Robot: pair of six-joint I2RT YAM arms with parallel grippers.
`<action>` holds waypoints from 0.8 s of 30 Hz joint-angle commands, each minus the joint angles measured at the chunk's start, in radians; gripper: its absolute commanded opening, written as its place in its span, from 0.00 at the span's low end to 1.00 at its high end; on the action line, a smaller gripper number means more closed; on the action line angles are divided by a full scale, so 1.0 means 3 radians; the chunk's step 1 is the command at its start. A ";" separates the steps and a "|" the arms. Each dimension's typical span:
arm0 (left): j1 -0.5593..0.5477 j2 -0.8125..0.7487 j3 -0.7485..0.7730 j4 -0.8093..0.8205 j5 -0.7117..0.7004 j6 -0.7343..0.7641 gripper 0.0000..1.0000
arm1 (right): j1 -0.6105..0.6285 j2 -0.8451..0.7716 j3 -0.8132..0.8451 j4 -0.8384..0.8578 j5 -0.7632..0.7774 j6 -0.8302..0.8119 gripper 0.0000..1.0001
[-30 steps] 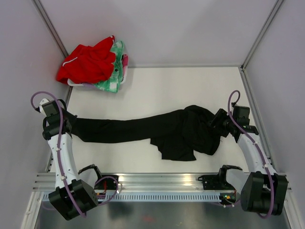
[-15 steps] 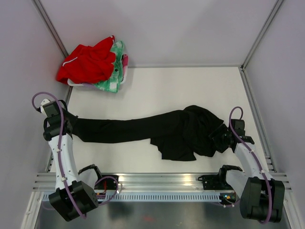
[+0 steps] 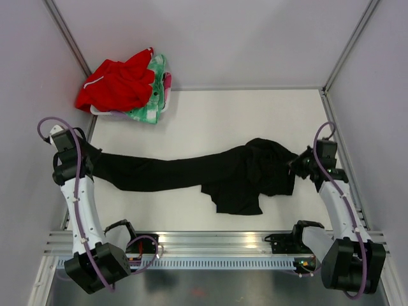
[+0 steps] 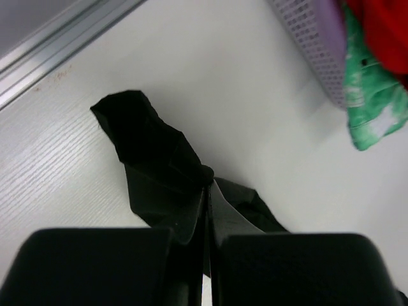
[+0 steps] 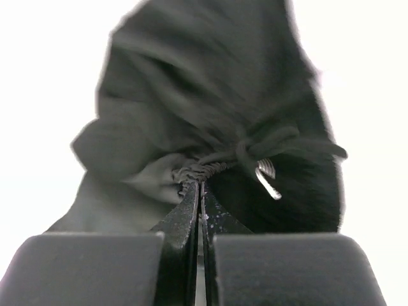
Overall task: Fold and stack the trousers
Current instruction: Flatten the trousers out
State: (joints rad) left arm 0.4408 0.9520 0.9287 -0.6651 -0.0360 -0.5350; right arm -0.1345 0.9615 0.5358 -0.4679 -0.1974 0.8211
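Observation:
The black trousers (image 3: pixel 210 171) stretch across the white table from left to right, one leg pulled long to the left and the waist bunched at the right. My left gripper (image 3: pixel 89 159) is shut on the leg's end; in the left wrist view the black cloth (image 4: pixel 153 159) bulges out past the closed left gripper (image 4: pixel 207 191). My right gripper (image 3: pixel 297 167) is shut on the gathered waistband; in the right wrist view the closed right gripper (image 5: pixel 199 188) pinches the ruched edge beside the drawstring knot (image 5: pixel 255 153). A loose flap (image 3: pixel 237 201) lies toward the near edge.
A pale basket (image 3: pixel 105 111) at the back left holds a red garment (image 3: pixel 118 83) and a green-and-pink cloth (image 3: pixel 153 95), also seen in the left wrist view as the basket (image 4: pixel 312 44). Grey walls close in both sides; a metal rail (image 3: pixel 210 245) runs along the near edge.
My right gripper came in to the waist end and closed on the waistband. The left arm rose a little, keeping hold of the leg.

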 commanded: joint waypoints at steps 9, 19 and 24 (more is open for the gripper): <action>-0.0012 -0.0080 0.1587 -0.0421 0.0105 0.0183 0.02 | 0.0075 -0.0050 0.1931 -0.0460 -0.0202 -0.1254 0.00; -0.0012 -0.0228 0.1093 -0.0478 0.0069 0.0060 0.02 | 0.0080 -0.0030 0.0966 -0.1022 -0.0677 -0.1295 0.31; -0.0012 -0.0320 0.0576 -0.0432 0.0105 0.0014 0.02 | 0.0080 0.0164 0.1230 -0.1110 -0.0207 -0.1418 0.88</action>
State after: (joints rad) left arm 0.4408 0.8764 1.1595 -0.7921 -0.0174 -0.5159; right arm -0.1104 0.9936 0.8165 -0.8021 -0.3340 0.4286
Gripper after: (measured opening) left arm 0.027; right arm 0.854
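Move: Pinched in the right hand's closed fingers is the drawstring front of the trousers, some 6 cm above the table; the bunched waist part's middle lies about 8 cm to its left and 5 cm below, and the loose leg about 21 cm left and 13 cm back. From the left hand, already holding the other hem, the waist part is about 60 cm right, 2 cm back and 16 cm below, with the laundry basket roughly 24 cm ahead and 8 cm right. Flicking the trousers between them, both hands whip upward together, the right about 22 cm up and 7 cm forward with its fingers tipping up some 30 degrees, the left nearly 20 cm. Both then drop back, the left only halfway and still pinching the hem; the right comes down and back, turns counter-clockwise, opens wide and lets go of the waist above the table. ##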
